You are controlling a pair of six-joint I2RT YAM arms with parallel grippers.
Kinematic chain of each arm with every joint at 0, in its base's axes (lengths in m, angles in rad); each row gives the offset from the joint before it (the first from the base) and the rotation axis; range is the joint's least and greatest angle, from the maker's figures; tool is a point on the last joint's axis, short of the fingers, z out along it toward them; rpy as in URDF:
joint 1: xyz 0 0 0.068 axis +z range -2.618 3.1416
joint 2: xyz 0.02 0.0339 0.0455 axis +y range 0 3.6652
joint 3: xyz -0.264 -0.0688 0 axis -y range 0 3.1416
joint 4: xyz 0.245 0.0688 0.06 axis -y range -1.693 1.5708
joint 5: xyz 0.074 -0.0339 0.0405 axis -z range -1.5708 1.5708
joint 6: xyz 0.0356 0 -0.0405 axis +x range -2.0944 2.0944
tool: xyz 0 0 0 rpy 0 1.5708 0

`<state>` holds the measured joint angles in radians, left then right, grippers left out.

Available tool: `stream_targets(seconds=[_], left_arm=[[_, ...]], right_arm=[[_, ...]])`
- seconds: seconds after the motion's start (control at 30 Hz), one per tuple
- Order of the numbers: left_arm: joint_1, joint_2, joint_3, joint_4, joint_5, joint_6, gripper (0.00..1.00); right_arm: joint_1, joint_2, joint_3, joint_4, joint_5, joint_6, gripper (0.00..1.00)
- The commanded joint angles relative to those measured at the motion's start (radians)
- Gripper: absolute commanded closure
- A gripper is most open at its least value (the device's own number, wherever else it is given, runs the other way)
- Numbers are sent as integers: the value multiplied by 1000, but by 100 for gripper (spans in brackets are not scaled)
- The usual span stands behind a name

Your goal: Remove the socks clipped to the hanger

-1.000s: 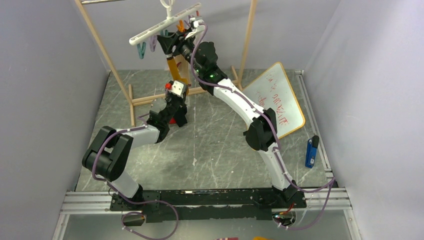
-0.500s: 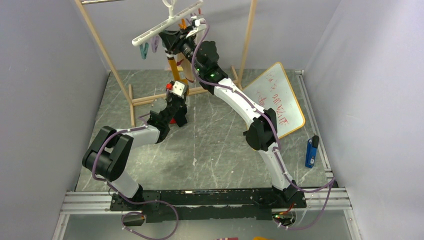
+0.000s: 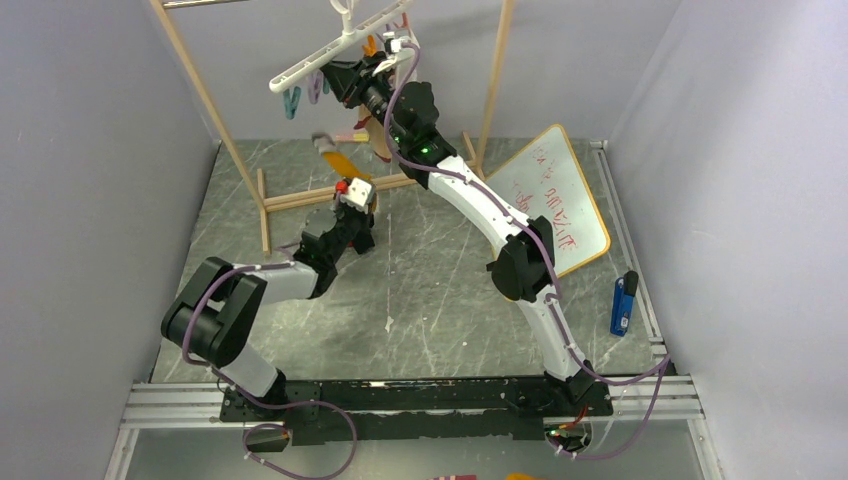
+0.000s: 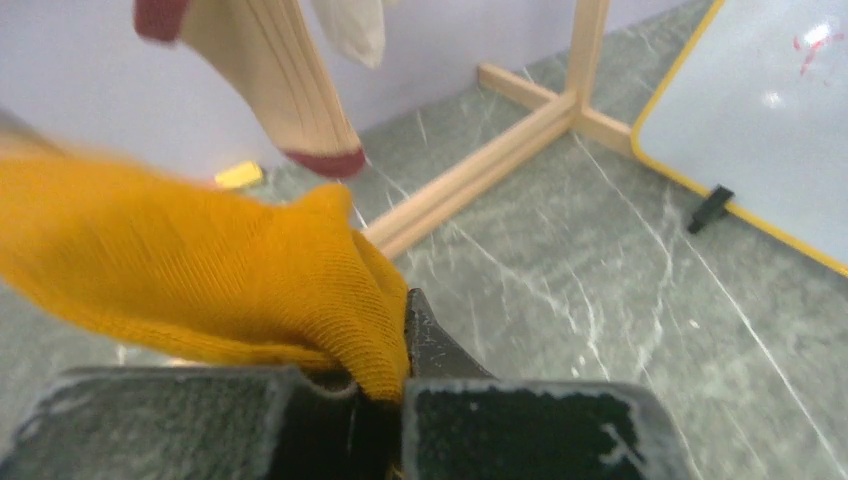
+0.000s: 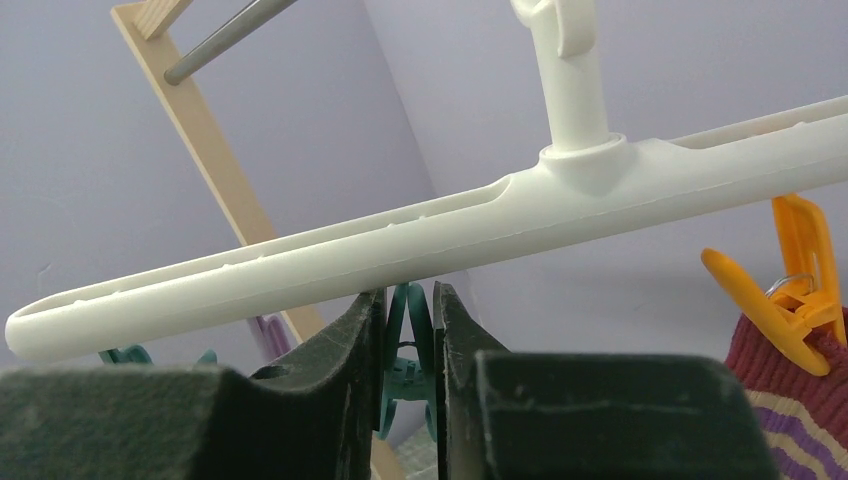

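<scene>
The white hanger (image 3: pixel 312 58) hangs tilted from the wooden rack. Right under its bar (image 5: pixel 450 230), my right gripper (image 3: pixel 347 82) is shut on a teal clip (image 5: pixel 405 345), squeezing its handles together. The mustard-yellow sock (image 3: pixel 337 157) hangs free of the hanger, with its lower end pinched in my shut left gripper (image 3: pixel 356 196). In the left wrist view the sock (image 4: pixel 200 270) stretches from that gripper's fingertips up to the left. A maroon-and-cream striped sock (image 5: pixel 790 400) stays held by an orange clip (image 5: pixel 790 270). A white one (image 4: pixel 352 25) hangs behind.
The wooden rack frame (image 3: pixel 213 105) stands at the back, with its foot rail (image 4: pixel 490 170) on the marbled table. A yellow-edged whiteboard (image 3: pixel 555 195) leans at the right. A blue object (image 3: pixel 622 303) lies by the right wall. A purple clip (image 5: pixel 268 335) hangs further along the bar.
My right gripper has shut on the teal clip. The mustard sock has come free of the hanger. My left gripper has drawn the sock down and nearer.
</scene>
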<state>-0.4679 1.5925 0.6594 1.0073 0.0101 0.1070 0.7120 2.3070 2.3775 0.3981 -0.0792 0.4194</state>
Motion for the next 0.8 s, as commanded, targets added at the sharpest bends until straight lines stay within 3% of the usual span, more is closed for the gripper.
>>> stream_targets(seconds=[0.0, 0.37, 0.43, 0.47, 0.5, 0.53, 0.67, 0.77], left_arm=[[-18, -79, -56, -63, -9, -59, 95], [-104, -86, -198, -143, -79, -250, 92], [-116, -91, -200, -156, -99, -261, 73], [-123, -96, -198, -166, -108, -266, 56], [-125, -105, -197, -178, -113, -268, 18], [-128, -116, -194, -198, -119, -272, 5], [-142, -206, -196, -297, -149, -281, 3], [-145, -321, -220, -380, -193, -291, 2]], right_arm=[[-11, -24, 7, 52, 4, 0, 97], [-11, -30, -12, 58, -5, 9, 96], [-11, -35, -20, 60, -7, 6, 92], [-11, -41, -30, 63, -5, 4, 88], [-11, -48, -42, 67, -5, 2, 84], [-11, -55, -54, 71, -5, -2, 79], [-14, -93, -110, 75, -26, -14, 50], [-16, -128, -171, 83, -40, -16, 37]])
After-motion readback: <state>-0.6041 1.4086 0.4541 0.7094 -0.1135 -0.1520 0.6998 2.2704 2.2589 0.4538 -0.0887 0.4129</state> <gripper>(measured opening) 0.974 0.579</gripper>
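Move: The left hand holds the mustard sock, which trails up and forward. Its drop place, the red and black sock pile, lies level with it, about 5 cm to its left and 17 below; the stand's foot bar is some 14 cm ahead at table height. The right hand pinches the empty teal clip, about 1 cm below its hand point; the orange clip is 5 cm ahead and 8 right, the purple clip 2 back and 4 left. Down and back about equally, some 9 cm each, the left hand brings the mustard sock down towards the sock pile, tipping its fingers about 20 degrees downward. Near the bottom its fingers spread wide, let the sock go, and the hand rises again by a centimetre. Late on, the right hand opens off the teal clip and sinks about 2 cm. ##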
